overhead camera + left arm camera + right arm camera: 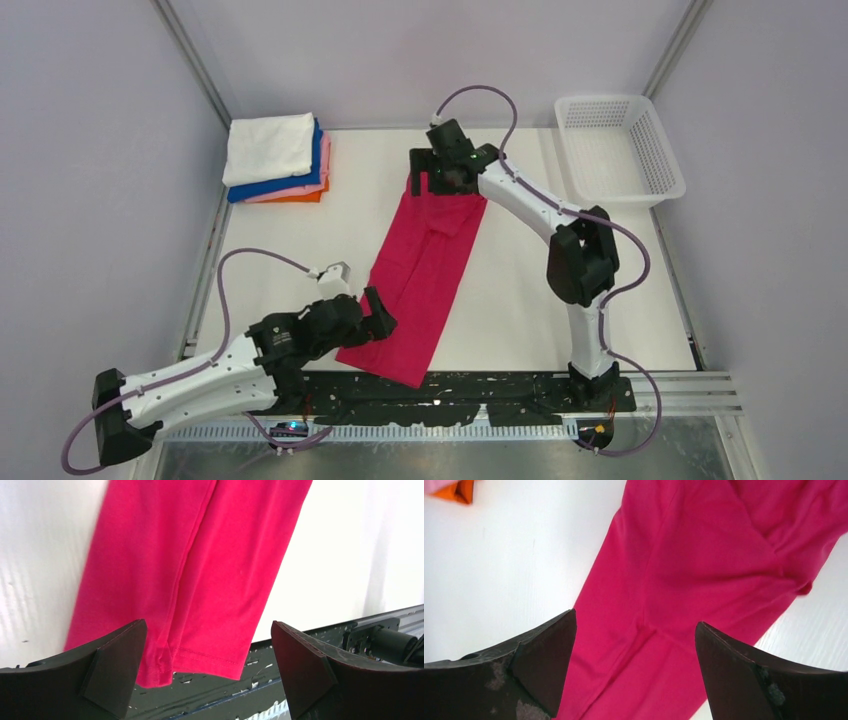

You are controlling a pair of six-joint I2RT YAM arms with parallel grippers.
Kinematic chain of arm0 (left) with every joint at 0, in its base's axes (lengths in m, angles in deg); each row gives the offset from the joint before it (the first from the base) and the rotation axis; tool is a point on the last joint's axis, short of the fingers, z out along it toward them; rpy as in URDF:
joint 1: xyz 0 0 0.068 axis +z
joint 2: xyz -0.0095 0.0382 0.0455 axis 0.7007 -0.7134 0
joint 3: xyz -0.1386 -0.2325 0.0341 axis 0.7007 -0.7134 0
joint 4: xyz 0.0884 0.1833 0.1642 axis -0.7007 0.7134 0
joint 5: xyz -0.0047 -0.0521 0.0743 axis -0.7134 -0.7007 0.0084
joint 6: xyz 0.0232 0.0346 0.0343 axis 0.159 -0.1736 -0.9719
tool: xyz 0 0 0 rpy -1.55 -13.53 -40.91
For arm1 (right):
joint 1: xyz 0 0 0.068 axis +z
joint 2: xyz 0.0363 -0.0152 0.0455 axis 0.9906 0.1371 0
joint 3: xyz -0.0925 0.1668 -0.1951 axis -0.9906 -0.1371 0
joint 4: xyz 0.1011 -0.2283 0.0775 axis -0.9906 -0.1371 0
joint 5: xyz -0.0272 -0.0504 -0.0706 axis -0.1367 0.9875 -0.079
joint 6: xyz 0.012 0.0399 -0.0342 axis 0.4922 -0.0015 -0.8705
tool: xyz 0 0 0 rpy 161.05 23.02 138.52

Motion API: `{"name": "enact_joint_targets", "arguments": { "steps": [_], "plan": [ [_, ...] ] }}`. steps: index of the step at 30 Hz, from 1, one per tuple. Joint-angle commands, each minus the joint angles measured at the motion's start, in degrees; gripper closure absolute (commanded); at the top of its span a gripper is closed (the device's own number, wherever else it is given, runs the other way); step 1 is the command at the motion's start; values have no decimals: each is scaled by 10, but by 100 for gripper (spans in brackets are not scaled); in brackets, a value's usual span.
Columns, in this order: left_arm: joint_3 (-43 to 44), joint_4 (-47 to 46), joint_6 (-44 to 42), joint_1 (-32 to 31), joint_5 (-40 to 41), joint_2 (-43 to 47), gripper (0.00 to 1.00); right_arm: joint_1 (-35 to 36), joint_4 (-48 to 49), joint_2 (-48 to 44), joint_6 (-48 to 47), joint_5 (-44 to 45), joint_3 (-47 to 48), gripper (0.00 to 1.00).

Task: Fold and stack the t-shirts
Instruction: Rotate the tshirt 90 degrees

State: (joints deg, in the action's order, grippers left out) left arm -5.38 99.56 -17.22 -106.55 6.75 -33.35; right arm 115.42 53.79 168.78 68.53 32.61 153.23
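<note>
A magenta-red t-shirt point(425, 270) lies on the white table point(510, 300), folded lengthwise into a long strip running from the far middle to the near edge. Its hem point(215, 660) hangs over the black front strip. My left gripper point(372, 318) hovers open at the near hem end, nothing between its fingers point(117, 665). My right gripper point(440, 185) hovers open over the far end of the shirt point(704, 555). At the far left sits a stack of folded t-shirts point(275, 160): white on top, then blue, pink and orange point(459, 490).
A white plastic mesh basket point(620, 145) stands at the far right corner. A black base strip point(470, 392) runs along the near edge by the arm mounts. Grey walls close in the table on three sides.
</note>
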Motion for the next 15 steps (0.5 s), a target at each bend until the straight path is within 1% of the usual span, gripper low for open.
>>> {"name": "enact_joint_targets", "arguments": {
  "steps": [1, 5, 8, 13, 15],
  "plan": [
    [3, 33, -30, 14, 81, 57, 0, 60, -19, -54, 6, 68, -98, 5],
    [-20, 37, -39, 24, 115, 112, 1, 94, -13, -57, 39, 61, -147, 5],
    [-36, 45, -23, 37, 121, 138, 0, 101, -4, -45, 57, 45, -166, 5],
    [-47, 42, -18, 40, 121, 131, 0, 97, -6, -6, 70, 43, -155, 5],
    [-48, 41, -19, 43, 122, 121, 0, 86, -28, 10, 71, 39, -140, 5]
  ]
}}
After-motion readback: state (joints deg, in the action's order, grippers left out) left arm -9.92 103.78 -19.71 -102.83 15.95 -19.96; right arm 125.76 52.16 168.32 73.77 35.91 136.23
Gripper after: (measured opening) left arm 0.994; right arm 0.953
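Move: The red t-shirt lies lengthwise on the table, its middle about 20 cm back from the right hand, 3 cm to its left and 11 cm below. The folded stack stands some 32 cm left of that hand and 2 cm farther out; the white basket 37 cm to its right, 4 cm farther out. From the left hand, the t-shirt's middle is 10 cm ahead, 7 cm right, 6 cm lower; its near hem is 9 cm back, straight behind. The open right hand sweeps back 12 cm, sinking towards the t-shirt's middle; the open left shifts left 5 cm. ##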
